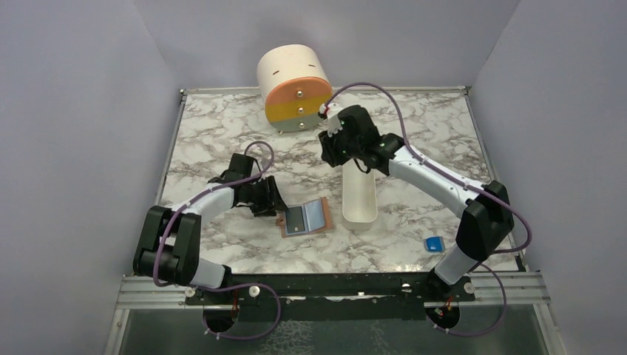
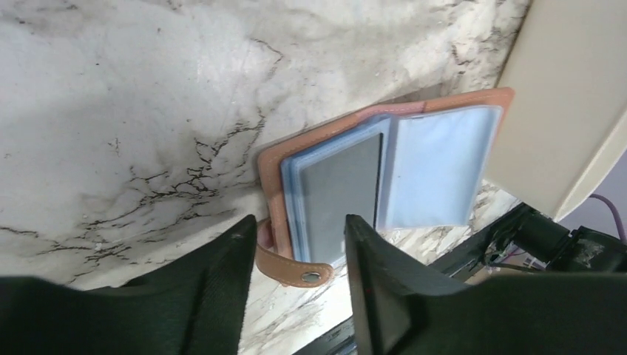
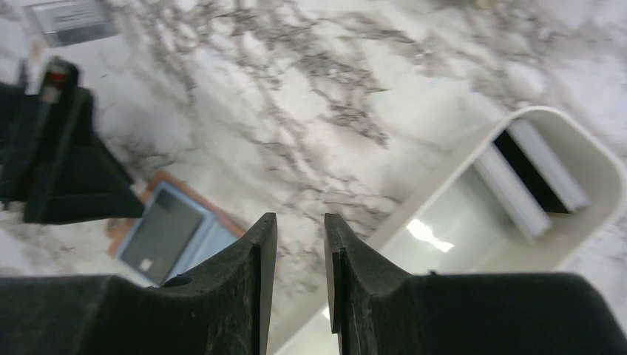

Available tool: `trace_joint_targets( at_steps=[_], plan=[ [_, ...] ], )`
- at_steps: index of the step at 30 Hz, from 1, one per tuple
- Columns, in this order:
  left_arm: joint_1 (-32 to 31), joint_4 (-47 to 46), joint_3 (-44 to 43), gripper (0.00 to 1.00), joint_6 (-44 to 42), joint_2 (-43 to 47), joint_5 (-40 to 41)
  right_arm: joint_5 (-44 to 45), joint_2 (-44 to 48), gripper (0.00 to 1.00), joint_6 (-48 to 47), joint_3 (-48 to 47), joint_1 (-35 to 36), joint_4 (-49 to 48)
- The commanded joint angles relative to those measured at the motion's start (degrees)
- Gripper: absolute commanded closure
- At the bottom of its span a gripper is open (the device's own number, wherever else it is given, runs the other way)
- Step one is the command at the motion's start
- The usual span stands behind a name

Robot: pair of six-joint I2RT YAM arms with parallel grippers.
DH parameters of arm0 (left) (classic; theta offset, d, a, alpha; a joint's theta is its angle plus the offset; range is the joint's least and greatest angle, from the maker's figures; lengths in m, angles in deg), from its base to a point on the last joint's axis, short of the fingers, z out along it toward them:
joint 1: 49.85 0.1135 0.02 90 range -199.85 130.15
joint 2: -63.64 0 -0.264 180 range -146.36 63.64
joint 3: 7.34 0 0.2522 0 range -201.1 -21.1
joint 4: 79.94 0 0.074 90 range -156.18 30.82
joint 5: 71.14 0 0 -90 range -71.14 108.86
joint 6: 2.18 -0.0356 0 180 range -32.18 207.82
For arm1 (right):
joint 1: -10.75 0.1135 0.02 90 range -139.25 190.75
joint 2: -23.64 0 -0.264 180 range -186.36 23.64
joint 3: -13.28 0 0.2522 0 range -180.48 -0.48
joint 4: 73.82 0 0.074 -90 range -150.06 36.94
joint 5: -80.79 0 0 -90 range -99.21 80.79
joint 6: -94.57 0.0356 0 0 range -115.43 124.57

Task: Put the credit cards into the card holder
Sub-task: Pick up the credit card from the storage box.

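The tan card holder [image 1: 304,219] lies open on the marble, snap strap [image 2: 297,268] toward my left arm. A dark grey credit card [image 2: 341,186] sits in its left sleeve, and the right sleeve [image 2: 432,166] is pale blue. My left gripper [image 2: 299,222] is open at the holder's strap edge, the strap lying loose between the fingers. My right gripper [image 3: 299,218] hovers open with a narrow gap and nothing in it, over the far end of the white tray [image 3: 458,151]. A black credit card [image 3: 526,168] stands on edge in the tray between two light cards.
The long white tray [image 1: 360,203] lies just right of the holder. A cream cylinder with an orange front [image 1: 294,89] stands at the back centre. A small blue block [image 1: 433,243] rests near the right arm's base. The table's edges have raised rails.
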Motion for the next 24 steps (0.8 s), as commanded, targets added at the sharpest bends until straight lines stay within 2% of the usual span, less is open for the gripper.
trace_joint_targets(
  at_steps=[1,3,6,15,24],
  plan=[
    [-0.17,1.76,-2.50,0.47,-1.72,4.36,0.34,2.44,2.69,0.70,-10.75,-0.66,-6.35,-1.35],
    [-0.17,2.29,-2.88,0.39,-1.97,6.12,0.77,2.62,3.35,0.70,-13.82,0.24,-8.63,-3.17],
    [-0.17,2.87,-3.13,0.03,-2.61,8.33,1.37,3.01,2.73,0.70,-19.70,0.55,-10.97,-3.59],
    [-0.17,2.99,-2.96,0.01,-4.45,12.86,3.14,0.15,-4.39,0.68,-32.81,0.56,-15.10,-1.71],
    [-0.17,3.89,-2.97,0.01,-5.27,13.84,4.45,-0.66,-7.87,0.67,-41.60,6.13,-15.13,-12.84]
  ],
)
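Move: The credit cards stand upright in the storage box's far end, about 12 cm ahead of the right hand, 12 cm to its right and 13 cm below. The box's middle lies some 11 cm to the right and about 1 cm back; the card holder is roughly 11 cm back and 5 cm left, flat on the table. From the left hand the cards are about 21 cm ahead and 23 cm right, roughly level in height. Swing the empty right gripper right and forward, some 15 cm over the table, to the cards' end of the storage box; once nearly there, sink 7 to 8 cm, rolling about 25 degrees so the fingers point more steeply down, gap kept. Meanwhile lift the left gripper about 6 cm off the card holder, spreading its half-open fingers wide. ##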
